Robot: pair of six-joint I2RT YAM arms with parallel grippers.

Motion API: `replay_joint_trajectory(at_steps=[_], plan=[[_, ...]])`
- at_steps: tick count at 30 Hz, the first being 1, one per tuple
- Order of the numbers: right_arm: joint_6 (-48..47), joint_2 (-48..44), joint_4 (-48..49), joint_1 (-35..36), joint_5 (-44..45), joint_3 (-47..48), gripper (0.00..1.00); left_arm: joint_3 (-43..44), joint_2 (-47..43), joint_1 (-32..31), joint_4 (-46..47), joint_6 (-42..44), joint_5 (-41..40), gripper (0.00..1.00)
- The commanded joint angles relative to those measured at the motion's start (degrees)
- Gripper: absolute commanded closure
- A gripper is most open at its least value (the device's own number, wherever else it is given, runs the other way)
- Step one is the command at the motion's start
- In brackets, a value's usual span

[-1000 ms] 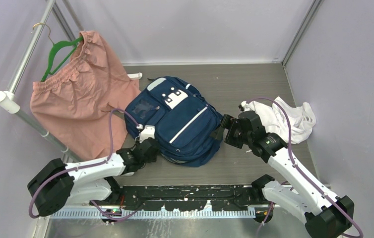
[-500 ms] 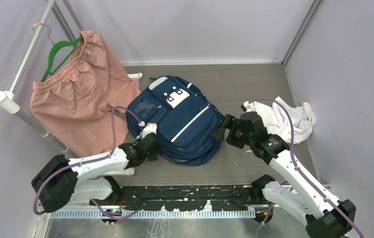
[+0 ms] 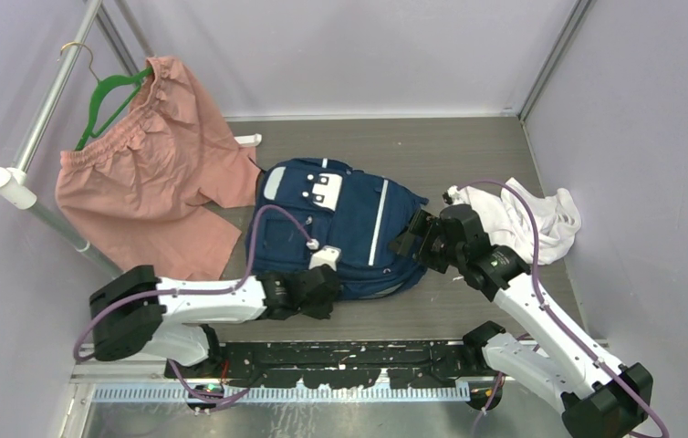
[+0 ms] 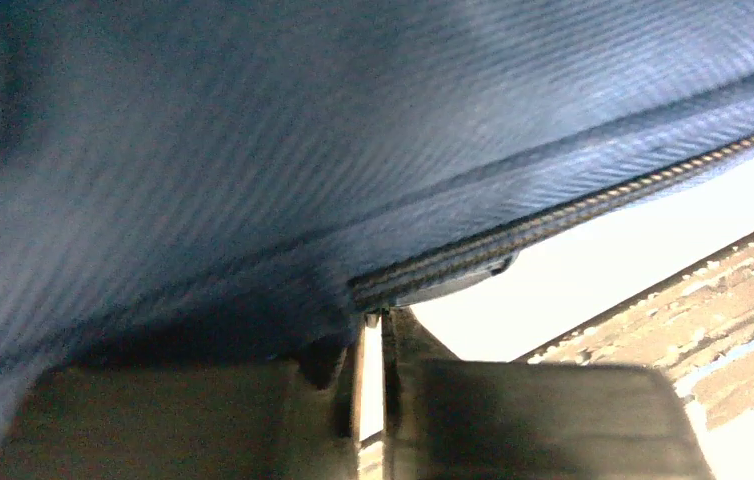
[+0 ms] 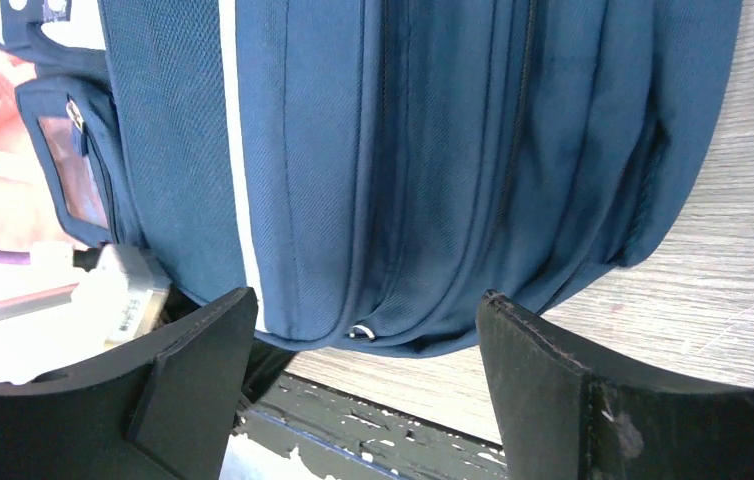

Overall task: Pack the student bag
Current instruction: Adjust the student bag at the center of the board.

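Observation:
The student bag point(image 3: 340, 224), navy with white stripes and a white patch, lies flat in the middle of the table. My left gripper point(image 3: 322, 290) is at the bag's near edge. In the left wrist view its jaws point(image 4: 373, 318) stand almost together, pinched on the bag point(image 4: 353, 150) at a zipper seam point(image 4: 553, 215). My right gripper point(image 3: 411, 235) is open beside the bag's right side. The right wrist view shows its fingers point(image 5: 365, 300) wide apart with the bag point(image 5: 433, 150) just beyond their tips and nothing between them.
Pink shorts point(image 3: 149, 192) on a green hanger point(image 3: 108, 100) hang from a metal rail point(image 3: 48, 119) at the left. A white cloth point(image 3: 532, 214) lies crumpled at the right, behind my right arm. Walls close the back and both sides. A black mounting plate point(image 3: 340, 356) runs along the near edge.
My left gripper has shut on the bag's near edge and moved right. The bag has turned and slid right with it, off the pink shorts. The right gripper has barely moved.

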Motion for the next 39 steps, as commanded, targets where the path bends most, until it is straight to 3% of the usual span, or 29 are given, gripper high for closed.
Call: replay_joint_trajectory(at_steps=[1,4,6,10,13,21,24,29,32,34,39], plan=[[-2.88,-1.34,-1.3,0.1,1.96,2.96,0.14,7.7,7.12,-1.89,6.8,2.06,4.9,0.81],[-8.28,-2.71,-8.06,0.11,6.77,8.77,0.12,14.31,9.82,-3.15,0.28,4.01,6.38,0.57],[-11.36,-3.24,-12.79,0.12,11.72,13.09,0.1,17.16,9.47,-4.07,-5.08,4.66,5.78,0.52],[-13.91,-3.2,-18.61,0.16,14.15,19.86,0.1,18.16,4.4,-6.12,-12.01,0.81,5.49,0.52],[-14.01,-3.68,-19.66,0.1,14.1,21.51,0.1,15.96,-1.86,-9.55,-14.9,-3.24,-1.08,0.55],[-13.95,-3.83,-17.78,0.11,11.11,19.84,0.1,4.06,-15.53,-11.55,-16.41,-23.75,-6.15,0.55],[-14.33,-3.61,-16.9,0.12,10.75,19.06,0.1,-2.27,-19.21,-11.7,-12.21,-29.41,-8.01,0.49],[-15.0,-3.51,-17.32,0.14,10.81,18.57,0.1,-7.3,-26.93,-11.74,-17.84,-41.19,-11.85,0.47],[-15.38,-3.82,-17.1,0.13,10.94,18.21,0.09,-10.79,-32.34,-11.72,-17.88,-44.75,-14.14,0.45],[-15.36,-3.3,-16.94,0.15,10.67,18.02,0.09,-11.8,-34.61,-11.67,-17.18,-44.4,-16.27,0.38],[-14.18,-3.3,-15.32,0.1,9.77,16.74,0.09,-12.32,-34.33,-11.72,-14.01,-47.3,-18.67,0.32]])
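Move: The nearly shut left fingers are at the student bag's near edge, its middle about 15 cm ahead of them and 2 cm to the right; the pink shorts' middle is some 27 cm ahead and 34 cm left. From the open right hand, the bag's middle lies about 3 cm ahead, 14 cm left and 10 cm below; the white cloth is roughly 4 cm ahead, 26 cm right and 13 cm lower. Left fingers release the bag, looping right, up, then 12 cm left and down; right hand rises 8 cm. ##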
